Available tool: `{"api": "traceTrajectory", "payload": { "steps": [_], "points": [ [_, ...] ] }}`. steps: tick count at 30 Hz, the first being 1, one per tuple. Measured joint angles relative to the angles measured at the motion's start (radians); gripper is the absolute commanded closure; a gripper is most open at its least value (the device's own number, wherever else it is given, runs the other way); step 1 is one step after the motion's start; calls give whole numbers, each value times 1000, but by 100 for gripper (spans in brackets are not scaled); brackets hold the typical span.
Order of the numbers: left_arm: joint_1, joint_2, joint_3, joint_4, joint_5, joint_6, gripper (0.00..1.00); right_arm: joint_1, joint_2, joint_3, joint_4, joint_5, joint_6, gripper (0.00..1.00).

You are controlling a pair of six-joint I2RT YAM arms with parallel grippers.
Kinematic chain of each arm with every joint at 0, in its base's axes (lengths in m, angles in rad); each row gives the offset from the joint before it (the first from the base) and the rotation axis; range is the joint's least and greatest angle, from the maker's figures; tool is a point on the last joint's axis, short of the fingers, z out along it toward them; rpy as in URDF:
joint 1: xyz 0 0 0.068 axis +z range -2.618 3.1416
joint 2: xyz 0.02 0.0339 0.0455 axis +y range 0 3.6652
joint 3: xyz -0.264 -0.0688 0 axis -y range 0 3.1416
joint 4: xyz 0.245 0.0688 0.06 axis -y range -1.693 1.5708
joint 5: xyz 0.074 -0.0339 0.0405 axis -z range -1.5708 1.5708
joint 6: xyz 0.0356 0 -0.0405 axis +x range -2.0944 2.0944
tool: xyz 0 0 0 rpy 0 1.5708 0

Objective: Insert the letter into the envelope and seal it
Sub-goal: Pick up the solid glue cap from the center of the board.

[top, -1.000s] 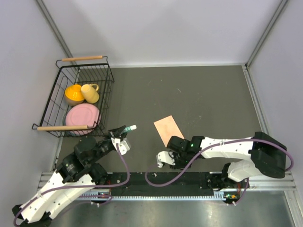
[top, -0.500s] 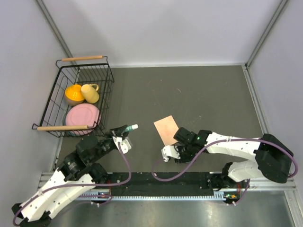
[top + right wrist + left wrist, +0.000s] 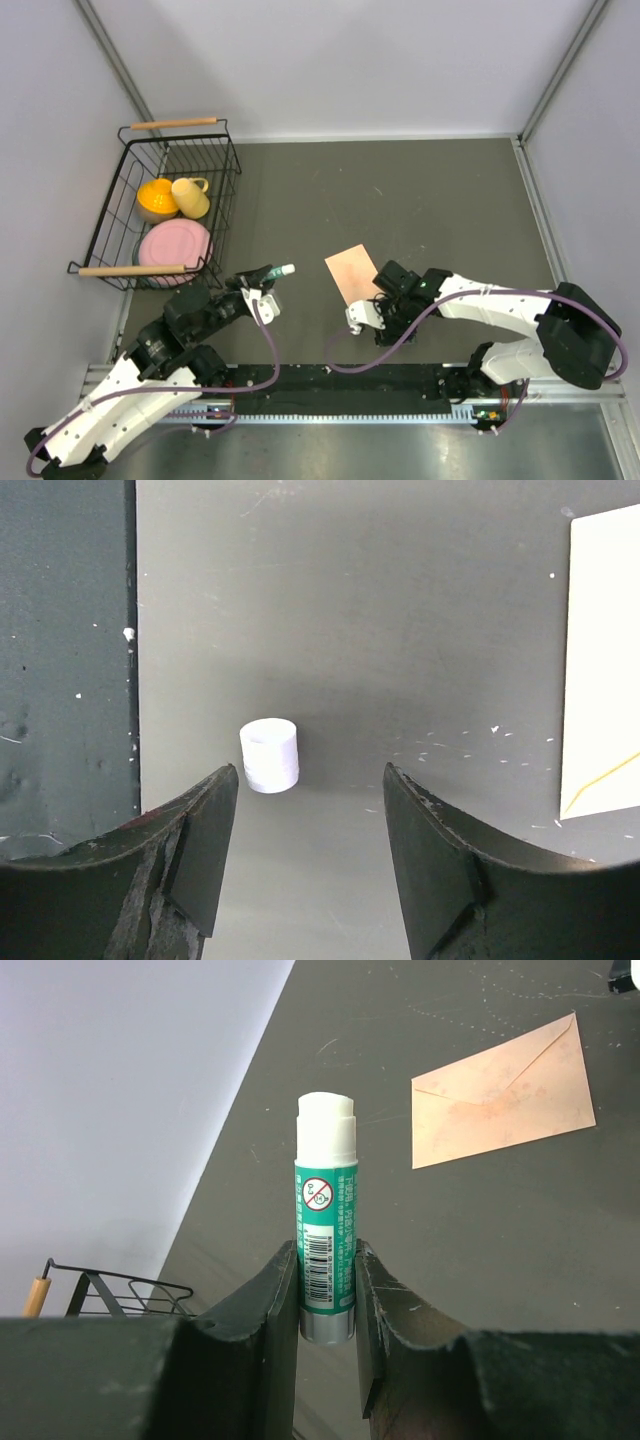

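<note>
The peach envelope (image 3: 352, 272) lies flat mid-table, flap side up (image 3: 505, 1095); its pale edge shows at the right of the right wrist view (image 3: 605, 660). The letter is not in view. My left gripper (image 3: 326, 1260) is shut on a green-and-white glue stick (image 3: 326, 1210), uncapped and pointing toward the envelope from its left (image 3: 268, 272). My right gripper (image 3: 358, 318) hovers just in front of the envelope's near end. It stands open (image 3: 310, 775) with nothing between its fingers. A small white cap (image 3: 269, 755) stands on the table just beyond its left finger.
A black wire basket (image 3: 228, 160) with wooden handles stands at the far left, holding an orange bowl (image 3: 156, 198), a yellow cup (image 3: 190, 196) and a pink plate (image 3: 174, 246). Grey walls close in the table on three sides. A darker strip (image 3: 60, 630) runs along the near edge.
My right gripper has moved away from the near edge toward the envelope's near end, and its jaws have opened. The left gripper with the glue stick has barely shifted.
</note>
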Motion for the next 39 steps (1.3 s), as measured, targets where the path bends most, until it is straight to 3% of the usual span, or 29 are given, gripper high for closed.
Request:
{"api": "traceTrajectory", "payload": {
  "steps": [13, 28, 32, 37, 39],
  "points": [
    [3, 8, 0, 7, 1, -4, 100, -5, 0, -31, 13, -86, 30, 52],
    [3, 8, 0, 7, 1, -7, 100, -7, -32, -66, 64, -69, 30, 62],
    [3, 8, 0, 7, 6, -10, 100, -7, -47, -80, 85, -63, 32, 67],
    [3, 20, 0, 6, 19, -24, 100, -7, -52, -84, 98, -50, 42, 83],
    [3, 37, 0, 5, 24, -33, 100, -7, -61, -86, 97, -42, 53, 84]
  ]
}}
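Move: About 1 cm behind the right hand's open fingers and 1 cm below them, neither left nor right, the white glue cap stands on the board. The envelope's middle is some 12 cm ahead and 6 cm left of this hand, and the black front strip begins roughly 5 cm straight back; both lie about 2 cm lower. From the left hand, still holding the glue stick, the cap is about 22 cm right, 8 cm back and 22 cm below. Easing back about 1.5 cm and sinking a bit under 1 cm, the right hand brings the cap between its fingers, then creeps about 1 cm forward again as the fingers close steadily. Its fingertips pinch the cap from front and back; the wrist tilts only a few degrees. The left hand keeps its hold on the glue stick, almost still. ##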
